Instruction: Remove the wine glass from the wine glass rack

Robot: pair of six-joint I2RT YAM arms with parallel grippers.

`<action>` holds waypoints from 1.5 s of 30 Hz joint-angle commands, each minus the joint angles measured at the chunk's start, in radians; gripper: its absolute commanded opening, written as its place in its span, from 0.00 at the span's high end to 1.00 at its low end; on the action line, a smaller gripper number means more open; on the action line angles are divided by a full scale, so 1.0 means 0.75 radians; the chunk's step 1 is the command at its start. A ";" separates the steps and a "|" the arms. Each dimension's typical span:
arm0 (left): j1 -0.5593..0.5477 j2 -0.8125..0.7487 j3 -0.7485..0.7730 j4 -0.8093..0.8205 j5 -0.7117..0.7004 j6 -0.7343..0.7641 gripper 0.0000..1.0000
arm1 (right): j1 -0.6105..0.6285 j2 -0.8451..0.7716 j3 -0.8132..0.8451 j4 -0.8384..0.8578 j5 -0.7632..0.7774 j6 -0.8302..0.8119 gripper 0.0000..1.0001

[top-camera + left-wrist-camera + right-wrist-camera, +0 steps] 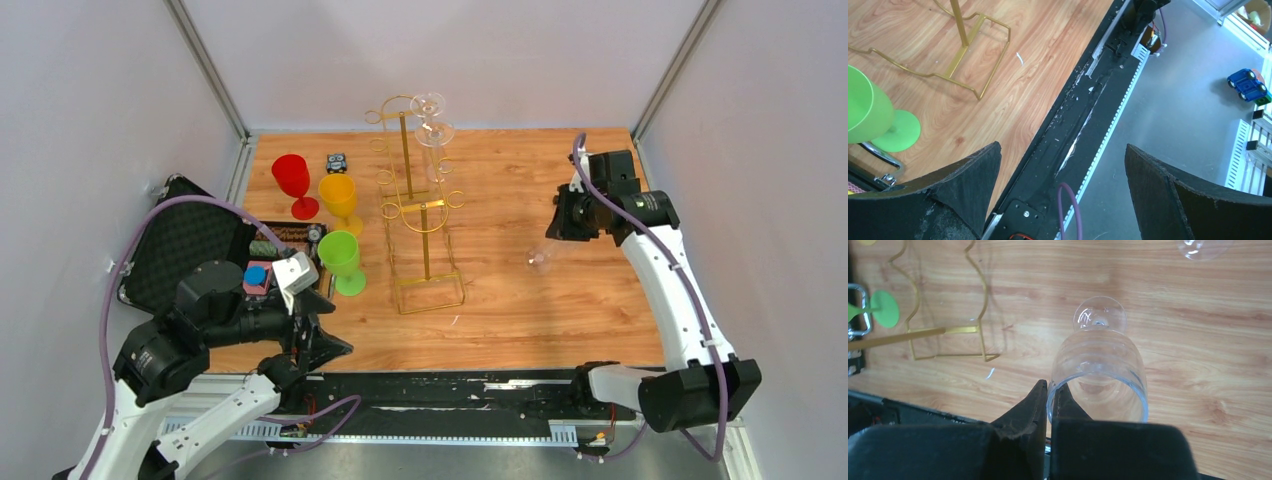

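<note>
The gold wire wine glass rack (420, 205) stands mid-table; its base also shows in the left wrist view (980, 55) and the right wrist view (943, 330). Two clear wine glasses hang at the rack's top. A third clear wine glass (1098, 365) is off the rack, right of it (541, 261). My right gripper (1050, 390) is shut on its rim, one finger inside the bowl and one outside, with the foot pointing down toward the wood. My left gripper (1063, 170) stands wide open over the table's near edge (322, 340), holding nothing.
Red (292, 180), yellow (339, 198) and green (342, 258) plastic goblets stand left of the rack. An open black case (180, 240) lies at the left edge, with a small toy car (337, 160) behind the goblets. Part of another clear glass (1205, 247) shows at the top edge of the right wrist view.
</note>
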 commanded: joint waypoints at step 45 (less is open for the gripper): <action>-0.070 0.141 0.099 0.014 -0.091 -0.026 0.00 | -0.345 0.237 0.452 0.074 0.210 0.014 0.51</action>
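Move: The right hand holds a clear wine glass upright by its rim. The bare spot it is taken to lies about 7 cm ahead, 12 cm to the right and some 24 cm below. A clear glass already standing is roughly 10 cm beyond that spot, with a small black peg another 8 cm farther out and 2 cm to the left of that glass; the rack's middle is about 30 cm left and 10 cm ahead of the hand. From the left hand the spot is some 50 cm right and 28 cm ahead, about 31 cm below. Still pinching the rim, the right hand carries the glass about 9 cm to the right, 6 cm forward and 6 cm down to the bare wood on the near side of the standing glass, turning nearly 20 degrees clockwise on the way and slowing as the foot nears the table. It then opens its fingers to about half, lets go of the rim, and rises about 8 cm off the glass while easing a little farther forward and right. ##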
